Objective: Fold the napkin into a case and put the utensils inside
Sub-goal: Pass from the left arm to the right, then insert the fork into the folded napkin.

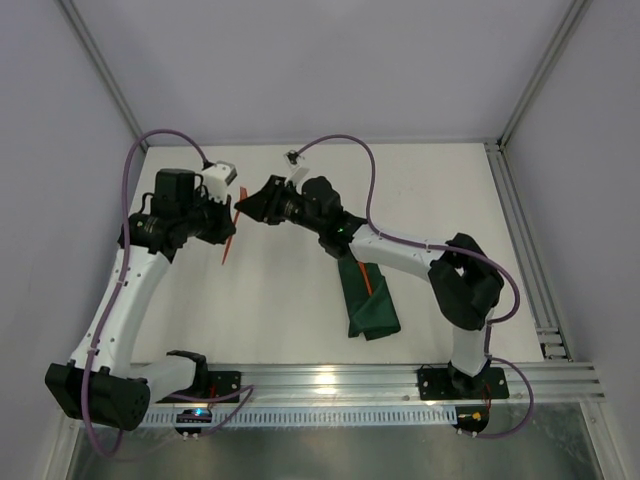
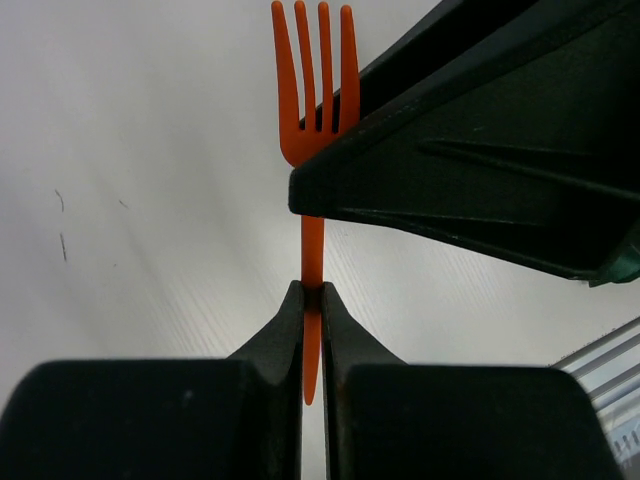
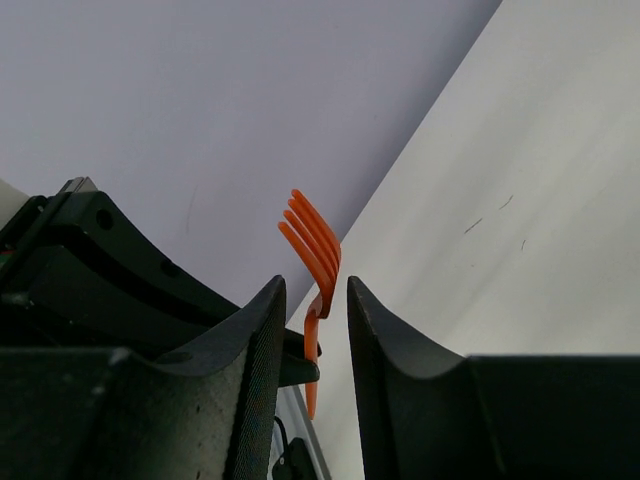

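Note:
My left gripper (image 2: 312,292) is shut on the handle of an orange fork (image 2: 318,80), one of the utensils, and holds it above the table with the tines pointing away. In the top view the fork (image 1: 229,245) hangs at the left gripper (image 1: 231,224). My right gripper (image 3: 315,300) is open, one jaw on each side of the fork's (image 3: 322,250) neck, with a gap on both sides. Seen from above, the right gripper (image 1: 247,207) sits just right of the fork. The dark green napkin (image 1: 368,300) lies folded into a narrow case, with another orange utensil (image 1: 366,276) poking out of its top.
The right arm (image 1: 400,255) stretches over the top of the folded cloth. Purple cables (image 1: 360,180) loop above both arms. An aluminium rail (image 1: 400,380) runs along the near edge, and another frame rail (image 1: 520,240) borders the right side.

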### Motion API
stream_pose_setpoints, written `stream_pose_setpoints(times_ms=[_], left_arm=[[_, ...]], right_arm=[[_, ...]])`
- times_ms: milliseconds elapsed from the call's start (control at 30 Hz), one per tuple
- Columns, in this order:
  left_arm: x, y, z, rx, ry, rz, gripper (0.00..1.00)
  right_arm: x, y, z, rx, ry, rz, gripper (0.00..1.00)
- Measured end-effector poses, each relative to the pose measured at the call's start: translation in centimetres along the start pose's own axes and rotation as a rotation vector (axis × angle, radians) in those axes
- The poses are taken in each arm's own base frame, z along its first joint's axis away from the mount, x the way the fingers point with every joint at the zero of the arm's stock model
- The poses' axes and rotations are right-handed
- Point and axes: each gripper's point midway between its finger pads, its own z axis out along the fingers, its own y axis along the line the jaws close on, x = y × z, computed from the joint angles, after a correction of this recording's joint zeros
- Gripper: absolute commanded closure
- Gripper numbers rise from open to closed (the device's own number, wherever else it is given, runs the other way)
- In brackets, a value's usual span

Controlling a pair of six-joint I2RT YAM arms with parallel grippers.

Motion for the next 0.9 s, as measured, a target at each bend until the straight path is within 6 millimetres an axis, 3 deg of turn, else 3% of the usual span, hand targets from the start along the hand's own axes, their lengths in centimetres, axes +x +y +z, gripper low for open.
stream_pose_setpoints(times_ms=[33,133,167,233,300,333,533,600,700,800,900], left_arm=[[0.1,0.0,0.0,0.001,0.002,0.000,1.00],[0.2,-0.1,0.1,0.004,0.006,0.002,1.00],[0.3,-0.2,0.2,0.005,0.008,0.003,1.00],[0.8,0.0,0.4,-0.001,0.022,0.003,0.99],[1.1,0.0,0.6,0.001,0.033,0.006,0.79],[1.1,0.0,0.6,0.005,0.034,0.013,0.56],[1.2,-1.0,0.6,0.063,0.034,0.054,0.08],[1.3,-1.2,0.5,0.079,0.035,0.059,0.01],[1.3,-1.6,0.4,0.097,0.033,0.069,0.01],[1.2,-1.7,0.3,0.107,0.031,0.074,0.01],[1.2,-1.8,0.3,0.112,0.030,0.074,0.01]], right_arm=[[0.1,-0.1,0.3,-0.001,0.001,0.006,0.66],[0.5,-0.5,0.9,-0.002,0.012,0.026,0.82],[0.7,-0.7,1.0,-0.001,0.017,0.035,0.93],[1.0,-0.6,1.3,-0.014,0.027,0.060,0.96],[1.2,-0.6,1.3,-0.015,0.032,0.061,0.96],[1.2,-0.6,1.3,-0.017,0.034,0.061,0.96],[0.1,-2.1,0.1,-0.068,0.105,-0.002,0.96],[-1.0,-4.2,-1.1,-0.063,0.135,-0.045,0.96],[-2.2,-8.6,-4.0,0.005,0.186,-0.094,0.96],[-3.3,-12.8,-8.2,0.075,0.256,-0.134,0.96],[-3.7,-15.8,-12.4,0.125,0.336,-0.190,0.96]])
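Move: The fork, handle still pinched in the left gripper, has its middle about 2 cm ahead of the left hand and 2 cm above it. From the right hand, whose half-open fingers straddle the fork near its neck, that middle is roughly 3 cm back, 1 cm left and 2 cm lower. The folded napkin lies about 28 cm to the right hand's right, 9 cm back and some 26 cm below; the other utensil lies on it, about 27 cm right and 6 cm back. Ease the right gripper about a centimetre left and down and close it on the fork's neck just below the tines, while the left gripper sinks a centimetre, then opens wide, lets go and drifts slightly back and right. Then carry the fork right about 18 cm and down 8, slightly forward, towards the napkin, tipping the right fingers down some 20 degrees. ##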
